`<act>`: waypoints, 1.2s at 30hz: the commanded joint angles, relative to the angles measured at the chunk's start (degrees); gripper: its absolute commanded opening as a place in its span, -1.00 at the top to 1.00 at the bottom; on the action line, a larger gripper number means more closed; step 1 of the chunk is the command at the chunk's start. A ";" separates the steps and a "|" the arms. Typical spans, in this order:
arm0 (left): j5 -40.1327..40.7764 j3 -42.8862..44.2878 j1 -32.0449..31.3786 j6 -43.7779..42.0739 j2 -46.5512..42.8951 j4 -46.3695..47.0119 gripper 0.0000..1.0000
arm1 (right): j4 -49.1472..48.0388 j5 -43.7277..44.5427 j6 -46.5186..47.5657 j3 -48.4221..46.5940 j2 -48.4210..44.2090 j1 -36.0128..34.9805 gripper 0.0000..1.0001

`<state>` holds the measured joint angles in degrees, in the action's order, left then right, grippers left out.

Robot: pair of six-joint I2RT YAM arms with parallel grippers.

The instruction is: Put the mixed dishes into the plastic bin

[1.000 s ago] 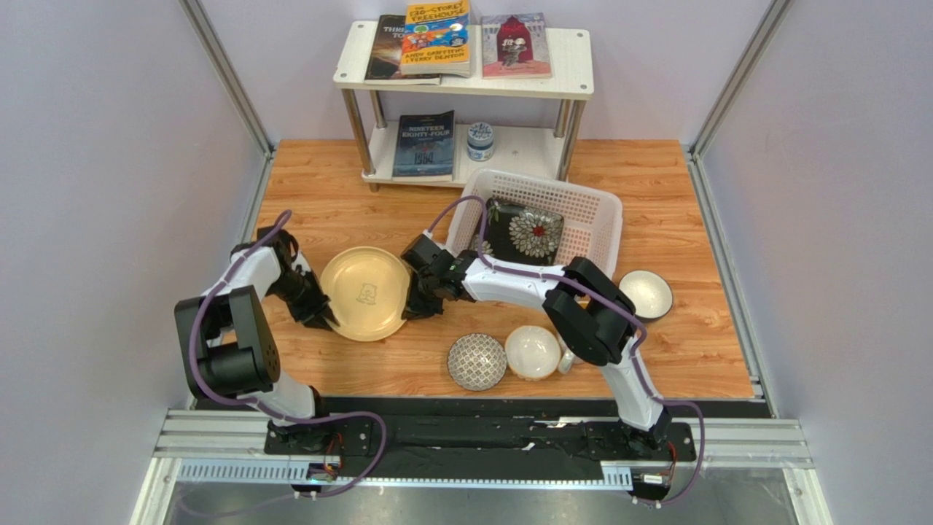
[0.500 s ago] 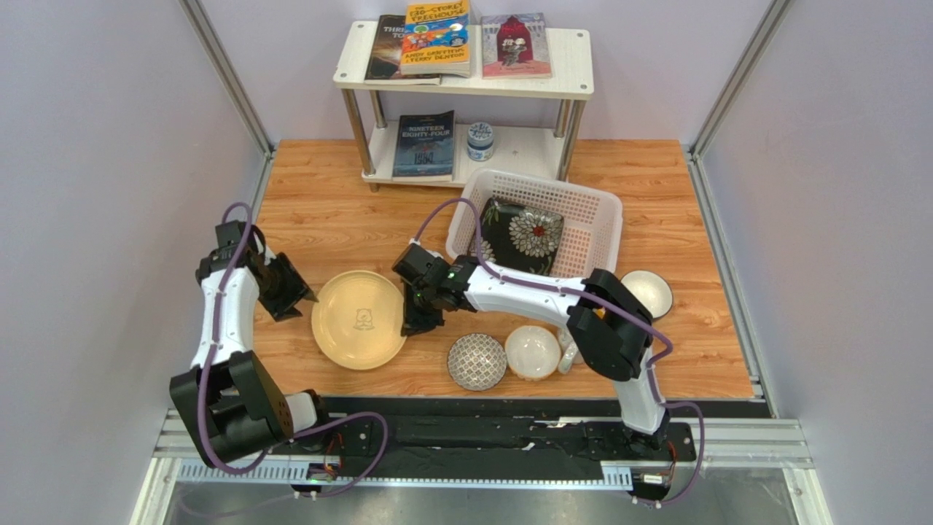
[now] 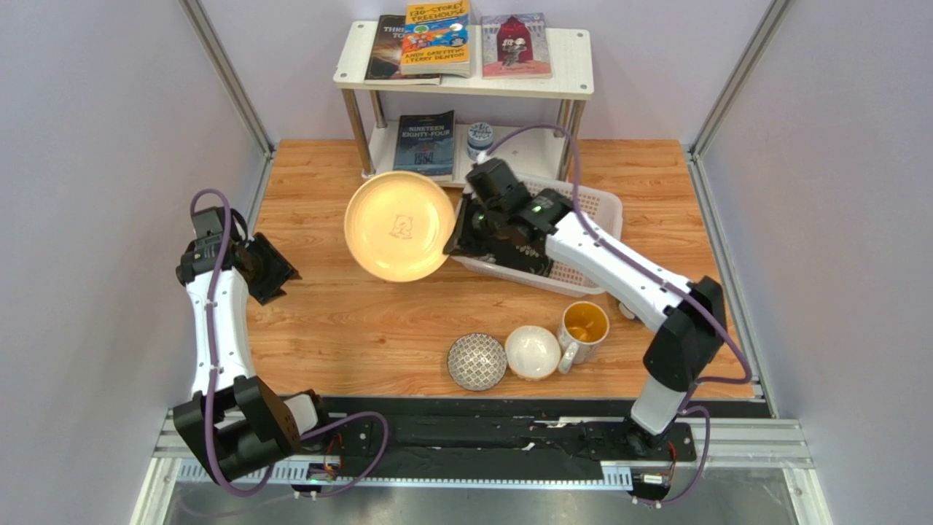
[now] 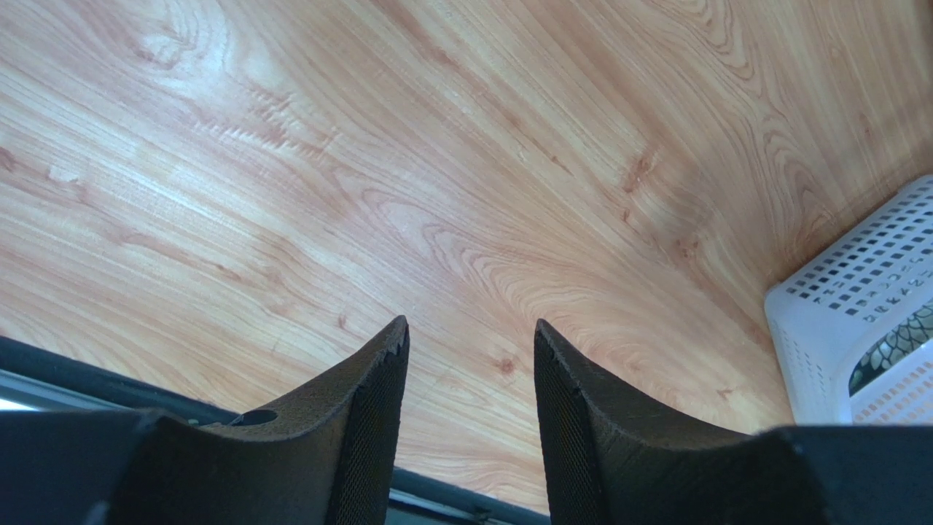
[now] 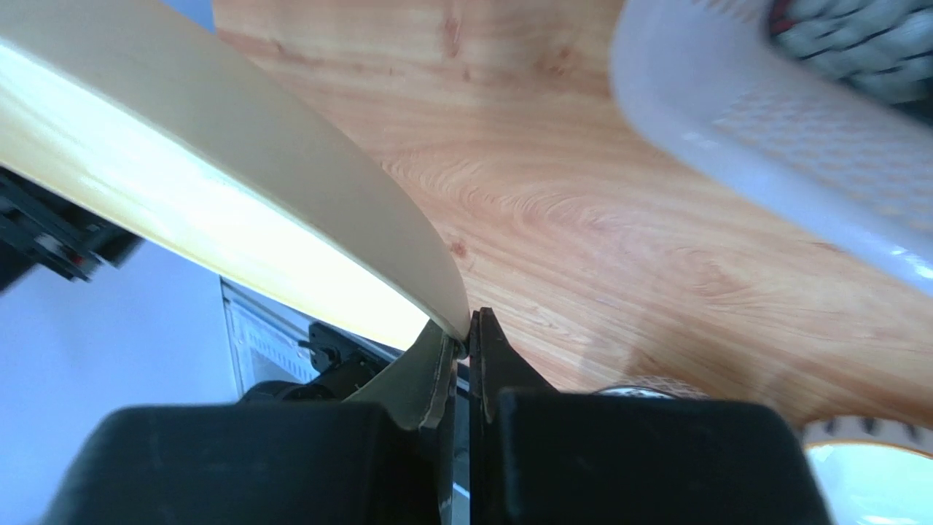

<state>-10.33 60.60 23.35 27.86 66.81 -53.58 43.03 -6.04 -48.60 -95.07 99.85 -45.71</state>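
Observation:
My right gripper [image 3: 456, 245] [image 5: 465, 319] is shut on the rim of the round yellow plate [image 3: 400, 225] [image 5: 219, 186]. It holds the plate tilted in the air, just left of the white plastic bin [image 3: 595, 208] [image 5: 767, 120]. My right arm hides most of the bin's inside; a patterned dish [image 5: 854, 33] shows in it. A grey-patterned bowl [image 3: 477, 361], a white bowl [image 3: 533, 352] and a yellow-inside mug [image 3: 583, 325] stand near the table's front. My left gripper [image 3: 276, 273] [image 4: 469, 325] is open and empty over bare wood at the left.
A white two-level shelf [image 3: 569, 82] with books stands at the back, a small blue-and-white jar [image 3: 479, 140] on its lower level. Enclosure walls close in left and right. A corner of the bin [image 4: 854, 295] shows in the left wrist view.
The right gripper has lifted the yellow plate off the table and carried it back toward the bin. The left arm let go of the plate, opened and drew away to the left.

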 commanded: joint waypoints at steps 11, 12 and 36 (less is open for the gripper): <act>-3.12 -3.29 0.47 -0.08 0.26 2.52 -0.01 | 5.67 -8.28 7.29 7.26 -8.19 25.75 1.00; -3.38 -3.47 0.55 -0.08 0.43 2.60 -0.01 | 5.67 -8.54 7.64 8.74 -8.10 26.63 1.00; -5.58 -5.23 0.46 -0.61 0.87 3.93 0.02 | -2.34 -15.66 5.71 13.60 3.41 33.41 1.00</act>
<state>-14.83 55.42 23.38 27.79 67.79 -50.72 42.76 -17.45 -42.59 -77.49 100.05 -12.23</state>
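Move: The plastic bin's middle lies about 14 cm ahead of the right hand, 18 cm to its right and 17 cm below; the black plate is already in the bin, at nearly the same place. The yellow plate in this hand has its middle 10 cm left and 4 cm farther out. On the table, the patterned bowl is some 14 cm back and 6 cm right, the white bowl 12 cm back and 18 cm right. From the left hand, the bin is roughly 21 cm ahead and 53 cm right. The yellow plate, still pinched by its right edge in the right hand, is swung about 20 cm right and 7 cm forward to the bin, first rising a few centimetres, then lowered about 13 cm from that peak. The wrist turns some 20 degrees clockwise and tips as it goes; the fingers stay shut. The part-open, empty left hand sinks a couple of centimetres. ##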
